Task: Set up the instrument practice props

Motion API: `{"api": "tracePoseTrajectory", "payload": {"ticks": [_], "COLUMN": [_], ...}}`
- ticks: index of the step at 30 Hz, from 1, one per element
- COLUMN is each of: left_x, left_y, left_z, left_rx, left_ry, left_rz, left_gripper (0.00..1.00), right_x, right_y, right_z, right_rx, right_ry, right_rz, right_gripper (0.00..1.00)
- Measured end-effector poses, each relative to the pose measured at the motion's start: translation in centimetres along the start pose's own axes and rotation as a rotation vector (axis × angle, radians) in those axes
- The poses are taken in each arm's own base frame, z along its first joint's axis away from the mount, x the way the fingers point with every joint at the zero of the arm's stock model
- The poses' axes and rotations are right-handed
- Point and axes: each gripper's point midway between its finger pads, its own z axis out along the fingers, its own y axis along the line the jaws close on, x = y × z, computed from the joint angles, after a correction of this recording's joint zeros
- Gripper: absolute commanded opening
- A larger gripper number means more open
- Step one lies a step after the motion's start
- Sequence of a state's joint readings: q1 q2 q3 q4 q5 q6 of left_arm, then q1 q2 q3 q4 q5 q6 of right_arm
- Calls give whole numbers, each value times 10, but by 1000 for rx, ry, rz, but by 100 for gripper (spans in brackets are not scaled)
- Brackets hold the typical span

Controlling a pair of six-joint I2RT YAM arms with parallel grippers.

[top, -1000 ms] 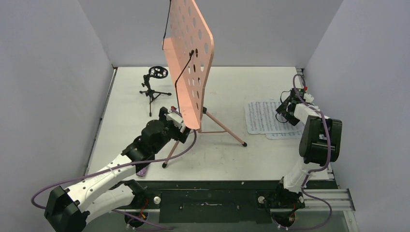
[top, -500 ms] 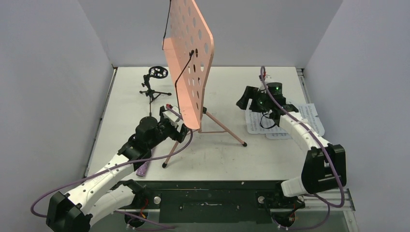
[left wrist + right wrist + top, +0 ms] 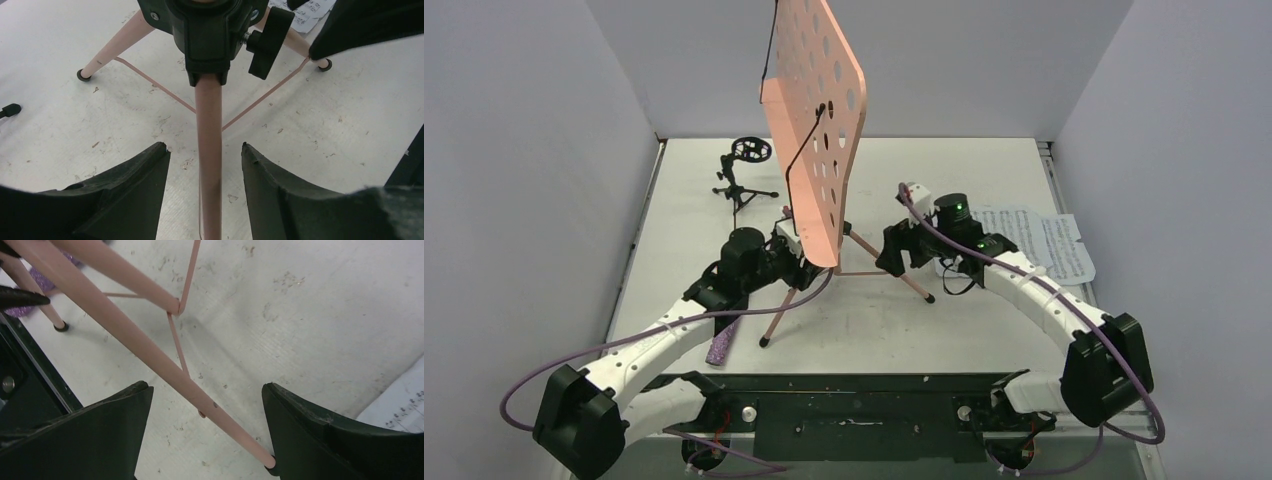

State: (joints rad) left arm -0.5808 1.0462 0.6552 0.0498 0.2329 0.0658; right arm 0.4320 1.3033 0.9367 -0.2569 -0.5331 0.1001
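Note:
The pink perforated music stand (image 3: 814, 120) stands mid-table on its tripod. My left gripper (image 3: 796, 264) is at the stand's near-left leg (image 3: 208, 150). That leg runs between the open fingers (image 3: 150, 170) with a gap on each side. My right gripper (image 3: 892, 252) is open around the right leg (image 3: 165, 367), whose foot lies close to the right finger (image 3: 300, 420). White sheet-music pages (image 3: 1034, 240) lie flat to the right. The purple glitter microphone (image 3: 721, 342) lies near the front left. The small black mic stand (image 3: 742, 180) stands at the back left.
Grey walls close the table on three sides. The stand's black clamp and knob (image 3: 265, 37) sit just above my left fingers. Thin pink braces (image 3: 176, 340) link the tripod legs. A dark rail (image 3: 854, 400) runs along the near edge.
My right arm swung left from the sheet music to the stand's right leg, its jaws widening. My left jaws narrowed around the near-left leg. The stand has not moved.

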Motion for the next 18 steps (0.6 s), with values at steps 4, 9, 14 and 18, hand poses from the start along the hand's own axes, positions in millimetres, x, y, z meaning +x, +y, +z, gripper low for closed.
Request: {"api": "tracePoseTrajectory", "payload": {"ticks": [4,9,14,18], "left_x": [2,3,4,3], "left_y": [1,1,0,2], "left_z": [4,7,9,10], "left_rx": [0,1,7,2], "left_ry": [12,18,22,15], "left_rz": [-12,-16,-21,-26], "left_gripper": [38,29,8,0], "right_x": [29,41,32,26], "right_y": [10,-3,-10,-14], "right_z": [17,26,31,36], "right_rx": [-16,41,81,101], "right_ry": [111,165,168,170], "right_rz": [-35,-27,-33,-33], "right_gripper": [83,81,79,79]}}
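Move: The stand's left tripod leg runs almost through the left hand's fingertips, about 1 cm ahead and 1 cm to the right. Its foot is some 9 cm back, 10 cm left and 16 cm down; the black collar is about 4 cm ahead, 5 cm right and 8 cm up. From the right hand, the right leg passes 1 cm ahead, 1 cm left and 4 cm below, with its foot roughly 9 cm right, 3 cm back and 15 cm down. Straight down by about 5 cm goes the open right hand over the stand's right leg, first swinging back and left a little, then edging some 3 cm forward, its rear finger coming against the leg and seeming to push it. The left hand barely shifts while its half-open fingers close and pinch the left leg below the collar. ##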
